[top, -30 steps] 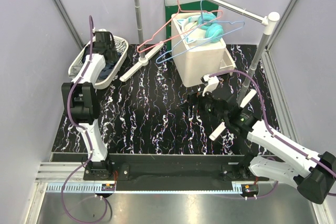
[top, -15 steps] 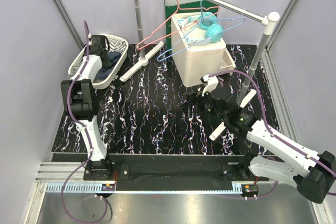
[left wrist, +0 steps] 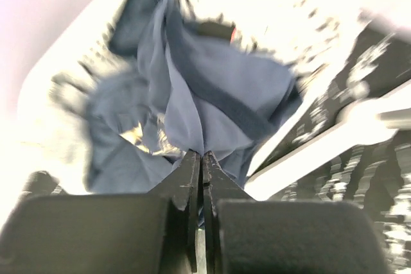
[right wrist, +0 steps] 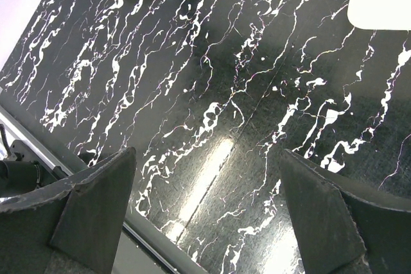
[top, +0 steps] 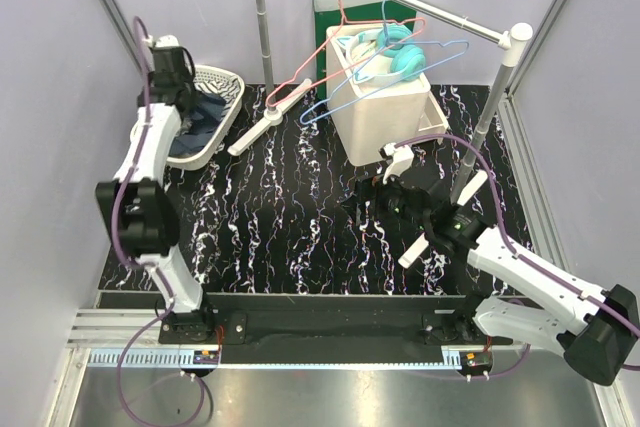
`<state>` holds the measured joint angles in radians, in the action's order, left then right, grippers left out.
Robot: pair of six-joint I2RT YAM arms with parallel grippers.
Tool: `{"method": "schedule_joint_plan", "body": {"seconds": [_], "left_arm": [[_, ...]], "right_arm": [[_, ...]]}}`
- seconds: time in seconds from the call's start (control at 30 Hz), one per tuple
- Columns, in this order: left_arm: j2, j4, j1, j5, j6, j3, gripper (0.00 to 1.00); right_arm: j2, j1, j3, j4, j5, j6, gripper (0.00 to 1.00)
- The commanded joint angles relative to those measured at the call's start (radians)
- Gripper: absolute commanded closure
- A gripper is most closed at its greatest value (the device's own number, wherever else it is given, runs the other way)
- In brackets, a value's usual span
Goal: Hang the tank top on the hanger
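Note:
The navy tank top (top: 203,117) lies bunched in a white basket (top: 228,80) at the far left. My left gripper (top: 187,99) is above the basket, shut on a fold of it. In the left wrist view the cloth (left wrist: 218,88) is pinched at the gripper (left wrist: 202,153) and hangs stretched down to the basket, with a red label (left wrist: 232,31) at its far edge. The light-blue hanger (top: 320,105) hangs by its hook from the rail, tilted over the white box. My right gripper (top: 372,197) is open and empty over the table, as the right wrist view (right wrist: 209,190) shows.
A pink-red hanger (top: 300,62) hangs on the same rail (top: 440,13) beside the blue one. A white box (top: 385,117) holding a teal object (top: 408,57) stands at the back centre. The rack's white foot (top: 268,117) lies next to the basket. Its post (top: 492,107) stands at right.
My left gripper has risen up and back out of the basket, pulling the tank top's fold up with it. The hangers swing slightly. The right arm has barely moved.

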<state>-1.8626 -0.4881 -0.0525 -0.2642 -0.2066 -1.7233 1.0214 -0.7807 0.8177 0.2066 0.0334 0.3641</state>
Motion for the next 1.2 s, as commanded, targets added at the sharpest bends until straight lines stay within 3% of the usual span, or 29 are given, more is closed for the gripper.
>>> {"method": "schedule_joint_plan", "body": {"seconds": [0.0,0.27,0.47,0.9,1.0,1.17], "left_arm": [[0.223,0.071,0.002,-0.018,0.012,-0.060,1.00],[0.406,0.079,0.048,0.063,0.102,-0.182,1.00],[0.525,0.111,0.213,0.010,0.193,-0.188,1.00],[0.798,0.053,0.339,-0.006,0.155,-0.145,1.00],[0.880,0.040,0.364,0.008,0.067,-0.012,1.00],[0.982,0.101,0.471,-0.026,-0.049,0.391,1.00]], "right_arm": [[0.009,-0.005,0.009,-0.039,-0.003,0.009,0.00],[0.039,-0.005,0.015,-0.039,-0.001,0.009,0.00],[0.060,-0.005,0.020,-0.042,-0.003,0.015,0.00],[0.071,-0.006,0.028,-0.047,-0.026,0.021,0.00],[0.074,-0.005,0.031,-0.046,-0.030,0.016,0.00],[0.086,-0.005,0.038,-0.046,-0.073,0.007,0.00]]}}
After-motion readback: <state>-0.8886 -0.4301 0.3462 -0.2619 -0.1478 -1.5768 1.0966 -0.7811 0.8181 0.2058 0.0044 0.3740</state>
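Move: The left hand already has the navy tank top pinched, with cloth trailing into the white basket, whose middle is about 13 cm below, 2 cm back and 1 cm to the right. The clear table it heads for is some 26 cm back, 18 cm right and 15 cm lower. The pink hanger hangs roughly 37 cm right, 8 cm back and 22 cm higher. From the right hand, that clear table is about 22 cm left and 3 cm ahead, 15 cm below. Keeping its shut pinch on the tank top, the left hand hauls it fast up out of the basket, nearly 40 cm up while drawing back about 27 cm and some 10 cm right, over the near table. The fingers tip up about 50 degrees and swing clockwise; at the end the hand dips some 5 cm. The open right hand sinks a couple of centimetres. ##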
